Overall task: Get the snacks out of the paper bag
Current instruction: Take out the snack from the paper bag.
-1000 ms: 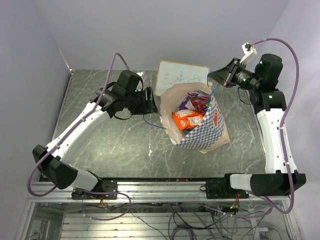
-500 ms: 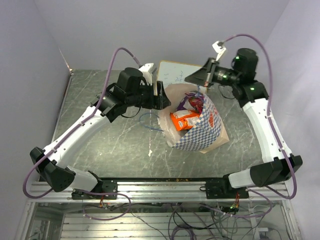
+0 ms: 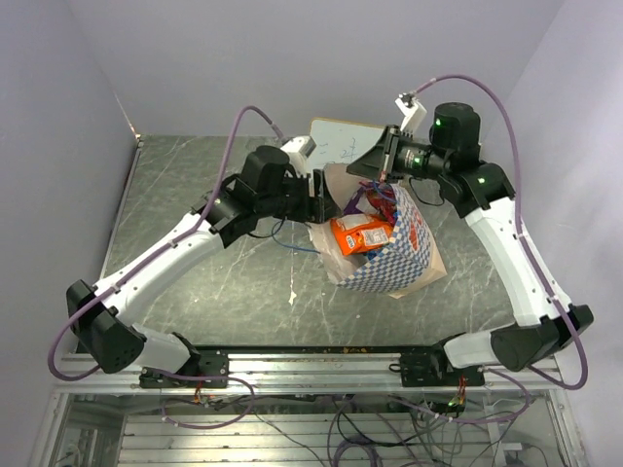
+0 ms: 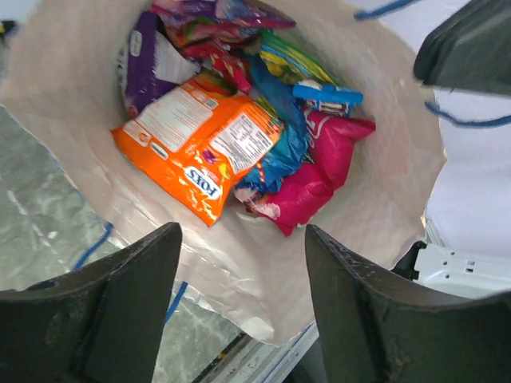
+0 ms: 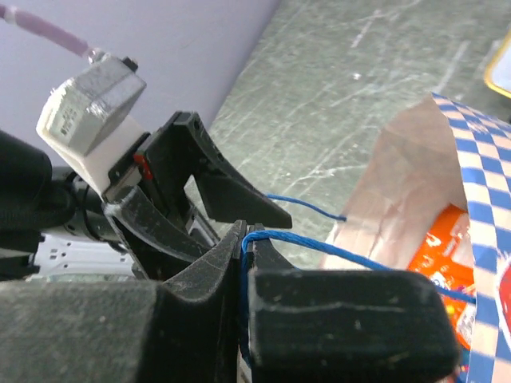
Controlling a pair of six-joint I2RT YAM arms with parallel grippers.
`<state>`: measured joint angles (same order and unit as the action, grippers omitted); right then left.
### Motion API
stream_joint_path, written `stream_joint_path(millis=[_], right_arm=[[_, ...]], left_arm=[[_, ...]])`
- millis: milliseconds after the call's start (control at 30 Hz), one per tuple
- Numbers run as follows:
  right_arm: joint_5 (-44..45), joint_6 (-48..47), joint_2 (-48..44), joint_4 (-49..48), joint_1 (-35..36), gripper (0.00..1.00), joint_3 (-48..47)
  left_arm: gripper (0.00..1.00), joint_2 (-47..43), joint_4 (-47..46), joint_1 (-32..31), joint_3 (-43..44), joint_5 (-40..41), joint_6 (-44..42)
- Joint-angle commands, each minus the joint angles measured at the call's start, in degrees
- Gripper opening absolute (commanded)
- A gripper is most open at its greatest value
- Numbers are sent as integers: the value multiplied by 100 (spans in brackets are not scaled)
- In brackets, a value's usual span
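The paper bag (image 3: 394,258) stands mid-table with its mouth open. In the left wrist view its cream inside (image 4: 72,72) holds the snacks: an orange packet (image 4: 196,140), a purple one (image 4: 144,56), a blue one (image 4: 275,140), a pink one (image 4: 319,167) and a yellow-green one (image 4: 287,60). My left gripper (image 4: 243,239) is open and empty, hovering at the bag's left rim (image 3: 328,202). My right gripper (image 5: 249,235) is shut on a blue cord handle (image 5: 319,243) and holds it above the bag's far rim (image 3: 357,170). The orange packet also shows in the top view (image 3: 358,233).
A white signboard (image 3: 336,141) lies behind the bag, partly hidden by both grippers. The bag's other blue cord handle (image 3: 292,241) trails on the grey marbled table (image 3: 195,282) to the left. The two grippers are close together above the bag's mouth.
My right gripper has swung left with the cord handle, from the bag's right side to above its far rim. My left gripper has moved right, up to the bag's mouth.
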<state>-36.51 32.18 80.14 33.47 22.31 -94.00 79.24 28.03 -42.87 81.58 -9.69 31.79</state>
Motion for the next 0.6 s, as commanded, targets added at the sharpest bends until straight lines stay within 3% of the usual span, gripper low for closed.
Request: stream_joint_path(millis=[0, 167, 567], right_arm=[[1030, -67, -518, 394, 25, 0, -72], [1691, 110, -701, 494, 25, 0, -63], [1689, -34, -833, 270, 28, 0, 83]], left_arm=[[70, 86, -933, -454, -346, 196, 433], [52, 678, -448, -707, -192, 921, 1055], [50, 1875, 936, -796, 700, 1443, 2579]])
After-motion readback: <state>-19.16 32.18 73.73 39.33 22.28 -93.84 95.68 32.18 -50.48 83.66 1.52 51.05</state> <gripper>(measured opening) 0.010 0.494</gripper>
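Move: My open left hand is at the bag's left rim. The orange packet lies about 16 cm below it, 8 cm to its right and 2 cm ahead. Of that packet, the purple one is some 7 cm farther out, the red one 6 cm farther out and 5 cm right, and the pink one 5 cm nearer me and 6 cm right. From my right hand, gripping the blue handle, the orange packet is about 25 cm below, 3 cm right and 1 cm back. I drop my left hand into the bag mouth towards the near corner of the orange packet, first swinging right and a little back, then almost straight down, some 11 cm lower and 5 cm right in all. The fingers tip about 20 degrees further down and narrow to half open. My right hand keeps its pinch on the blue handle and draws it 4–5 cm right, turning clockwise. ##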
